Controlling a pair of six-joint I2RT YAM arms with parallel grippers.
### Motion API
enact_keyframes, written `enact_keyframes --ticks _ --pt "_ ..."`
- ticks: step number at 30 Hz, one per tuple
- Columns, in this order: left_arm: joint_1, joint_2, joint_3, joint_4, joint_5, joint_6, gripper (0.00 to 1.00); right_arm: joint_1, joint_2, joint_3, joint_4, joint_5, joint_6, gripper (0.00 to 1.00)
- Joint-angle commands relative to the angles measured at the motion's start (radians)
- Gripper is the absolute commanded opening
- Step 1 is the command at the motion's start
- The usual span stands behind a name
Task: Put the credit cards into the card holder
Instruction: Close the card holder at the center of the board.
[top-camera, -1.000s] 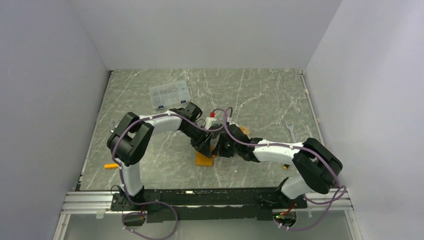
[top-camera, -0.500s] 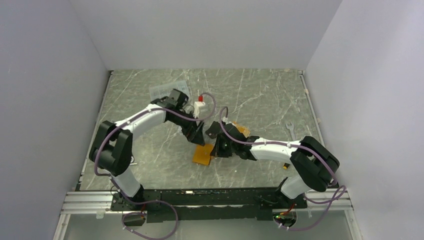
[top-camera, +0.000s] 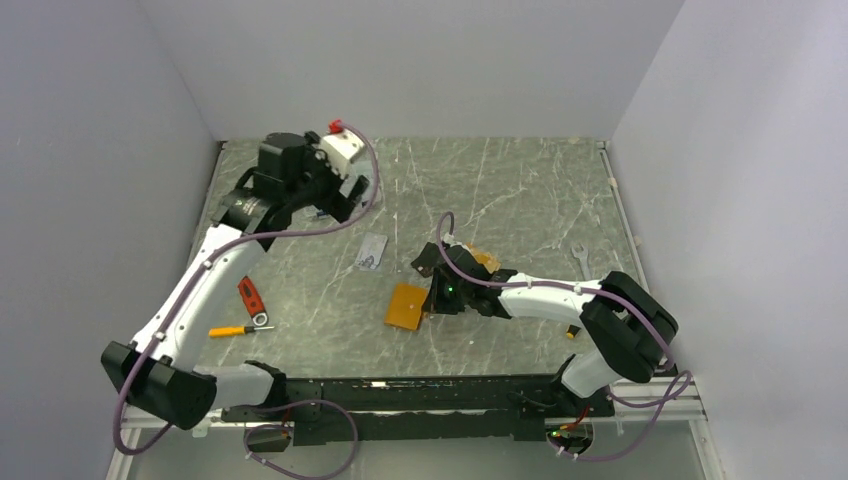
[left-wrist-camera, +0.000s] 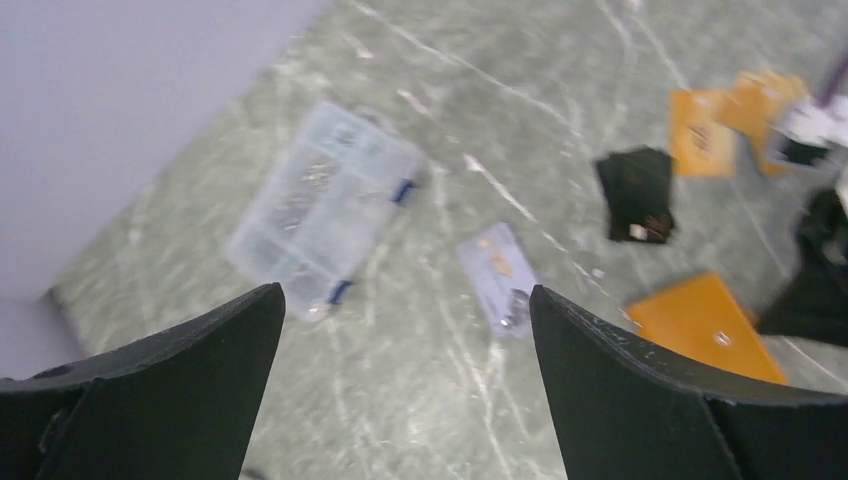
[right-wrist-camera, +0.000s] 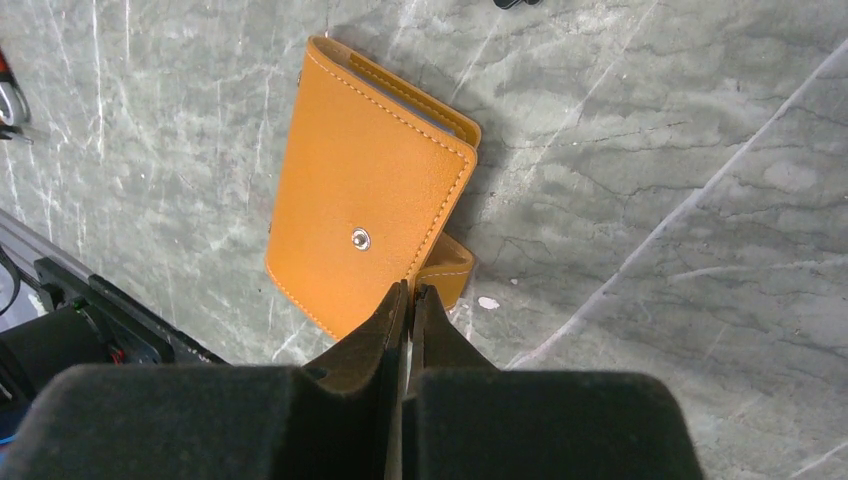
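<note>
The card holder (right-wrist-camera: 365, 215), an orange wallet with a snap, lies folded shut on the marble table (top-camera: 520, 190), and also shows in the top view (top-camera: 407, 306). My right gripper (right-wrist-camera: 410, 290) is shut, its tips at the wallet's near edge beside the snap tab (right-wrist-camera: 450, 275); nothing shows between them. My left gripper (left-wrist-camera: 408, 300) hangs open and empty, high over the back left (top-camera: 345, 200). Credit cards lie loose below it: a silver one (left-wrist-camera: 497, 275), a black one (left-wrist-camera: 638, 185) and two orange ones (left-wrist-camera: 700, 130).
A clear plastic compartment box (left-wrist-camera: 320, 205) sits near the back left wall. A wrench (top-camera: 583, 260) lies to the right. A red tool (top-camera: 250, 297) and an orange-handled screwdriver (top-camera: 235, 330) lie at the front left.
My left arm has lifted away from the wallet and swung to the back left, its gripper opening. A silver card now shows on the table. The right gripper has stayed at the wallet.
</note>
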Motion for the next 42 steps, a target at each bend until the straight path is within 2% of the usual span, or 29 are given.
enact_keyframes --ticks 1,2,3,6,7,9,11,13,15,20,25,30,36,39,42 --pt "0.066 0.107 0.055 -0.063 -0.136 -0.019 0.99 0.005 -0.001 0.023 -0.024 0.02 -0.016 0.0" --pt "0.069 0.14 0.083 -0.135 -0.065 0.018 1.0 0.004 -0.005 0.024 -0.024 0.021 -0.014 0.0" --pt "0.075 0.12 0.031 -0.125 -0.024 0.026 0.99 0.005 -0.009 0.025 -0.024 0.02 -0.014 0.0" --pt "0.059 -0.129 -0.271 0.213 0.023 0.07 0.99 0.004 -0.022 0.03 -0.032 0.023 -0.017 0.0" --pt "0.052 -0.168 -0.331 0.242 0.085 0.103 0.99 0.005 -0.028 0.033 -0.039 0.026 -0.02 0.0" --pt "0.048 -0.142 -0.357 0.195 0.189 0.12 0.99 0.004 -0.038 0.038 -0.051 0.03 -0.025 0.0" --pt "0.002 -0.095 -0.395 0.184 0.131 0.164 0.99 0.003 -0.045 0.047 -0.069 0.036 -0.031 0.0" --pt "-0.099 -0.074 -0.446 0.182 -0.015 0.272 0.99 0.003 -0.049 0.059 -0.083 0.038 -0.036 0.0" --pt "-0.141 -0.087 -0.483 0.181 -0.02 0.334 0.99 0.003 -0.049 0.064 -0.088 0.037 -0.033 0.0" --pt "-0.137 -0.136 -0.524 0.179 0.216 0.371 0.99 0.004 -0.053 0.039 -0.054 0.026 -0.003 0.0" --pt "-0.144 -0.091 -0.588 0.211 0.332 0.456 0.99 0.003 -0.051 0.045 -0.061 0.023 0.001 0.0" --pt "-0.207 0.0 -0.632 0.282 0.294 0.541 0.99 -0.008 -0.048 0.063 -0.089 0.029 -0.011 0.0" --pt "-0.299 0.204 -0.532 0.229 0.228 0.548 0.99 -0.043 -0.066 0.033 -0.111 0.021 -0.011 0.0" --pt "-0.327 0.224 -0.505 0.253 0.231 0.53 0.99 -0.059 -0.092 -0.007 -0.116 0.019 -0.009 0.0" --pt "-0.345 0.218 -0.499 0.265 0.244 0.521 0.92 -0.077 -0.135 -0.049 -0.127 0.02 -0.008 0.0"
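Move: The left hand, open and empty, is high over the table; the card holder lies about 14 cm back from it, 12 cm to its right and some 27 cm below. The grey card is about 3 cm back and 5 cm right of that hand, down on the table, the black cards 5 cm back and 16 cm right. The right hand has the holder's middle about 4 cm to its left, level fore and aft and 2 cm lower. Still pinching the card holder's strap, the right hand holds nearly still, then draws about 2 cm to the right near the end. The left hand, after a brief rise forward and left, swoops back and down some 25 cm, then right to the holder's left side. Its fingers stay wide open, one above and one below the holder's level, as the wrist turns nearly 50 degrees clockwise; touch unclear. ##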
